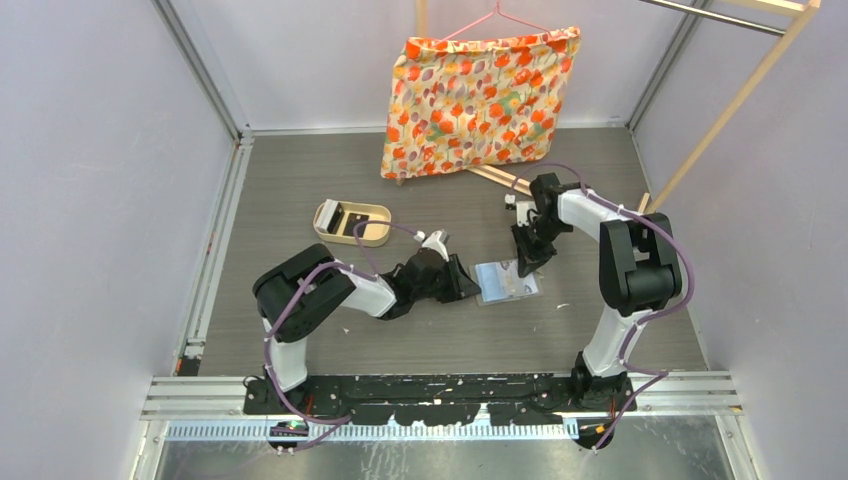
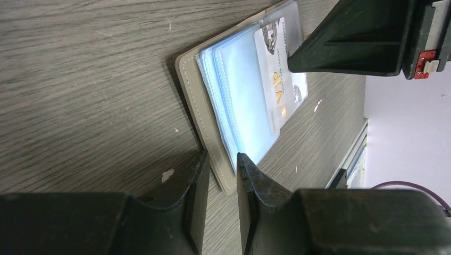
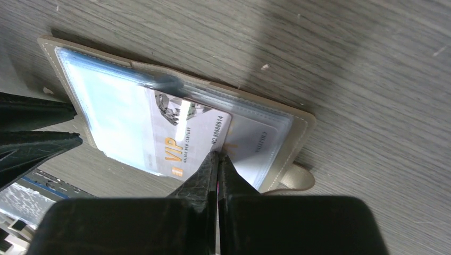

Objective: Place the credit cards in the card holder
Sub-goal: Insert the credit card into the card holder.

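The grey card holder [image 1: 508, 281] lies open on the table, its clear bluish pockets facing up. A white credit card marked VIP [image 3: 181, 133] lies on the pockets, with its left part under clear plastic. My right gripper [image 3: 218, 155] is shut, pointing down, and its tips touch that card's [image 2: 279, 79] long edge. I see nothing between its fingers. My left gripper [image 2: 222, 162] is part shut at the holder's near corner [image 2: 194, 90], one finger above the pockets and neither below the cover. Another pale card [image 3: 260, 141] sits inside the right-hand pocket.
A tan oval tray [image 1: 325, 215] holding dark items stands behind the left arm. A floral fabric bag [image 1: 480, 100] hangs from a hanger at the back. A wooden frame [image 1: 740, 90] leans at the back right. Walls close in both sides.
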Controlling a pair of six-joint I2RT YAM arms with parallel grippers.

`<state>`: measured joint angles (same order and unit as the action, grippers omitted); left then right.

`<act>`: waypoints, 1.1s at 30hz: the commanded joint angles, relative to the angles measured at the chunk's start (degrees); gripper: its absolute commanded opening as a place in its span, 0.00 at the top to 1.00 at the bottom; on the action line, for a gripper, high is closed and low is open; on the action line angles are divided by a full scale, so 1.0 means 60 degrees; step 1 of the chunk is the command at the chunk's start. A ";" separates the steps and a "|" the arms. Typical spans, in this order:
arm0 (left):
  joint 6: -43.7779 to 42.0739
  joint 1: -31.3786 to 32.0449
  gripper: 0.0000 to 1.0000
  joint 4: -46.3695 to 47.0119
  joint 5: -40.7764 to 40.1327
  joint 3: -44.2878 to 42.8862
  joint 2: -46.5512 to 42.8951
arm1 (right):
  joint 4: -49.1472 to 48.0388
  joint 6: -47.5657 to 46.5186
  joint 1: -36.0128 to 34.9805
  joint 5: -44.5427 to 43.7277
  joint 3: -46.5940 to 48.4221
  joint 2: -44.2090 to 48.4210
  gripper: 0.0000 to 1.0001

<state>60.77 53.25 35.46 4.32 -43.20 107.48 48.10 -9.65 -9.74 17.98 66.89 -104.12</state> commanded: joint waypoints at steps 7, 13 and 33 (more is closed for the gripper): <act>-0.0265 0.0060 0.73 -0.0253 0.0173 -0.0334 0.0321 | -0.0066 0.0172 -0.0382 0.0116 0.0185 -0.0286 0.97; -0.0271 0.0060 0.73 -0.0290 0.0199 -0.0365 0.0337 | -0.0209 0.0216 -0.0391 0.0448 0.0153 0.0063 0.97; -0.0246 0.0060 0.72 -0.0271 0.0218 -0.0369 0.0342 | -0.0171 0.0553 0.0698 0.2321 -0.0099 0.0334 0.69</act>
<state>60.62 53.25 35.24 5.61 -44.69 108.66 46.92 -7.31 -6.00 27.77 66.39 -101.65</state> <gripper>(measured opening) 0.275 0.277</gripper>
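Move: The VIP card sticks out of the left page's pocket across the fold. Its middle is about 3 cm left of the right gripper's closed fingers, 1 cm ahead and 1 cm lower. The left page's middle lies some 7 cm to their left and 1 cm ahead. The card already in the right page lies 1 cm to their right and 1 cm ahead. From the left gripper, the VIP card is about 9 cm right, 2 cm ahead and slightly below. With the right gripper shut and its tips low against the VIP card's right edge, push the card left about 2 cm, easing slightly back, into the left page's pocket. Then lift the fingers off some 2 cm, drifting a little forward and right as they part about a quarter and the wrist tilts. Keep the left fingertips at the holder's left edge, creeping half a centimetre right. ##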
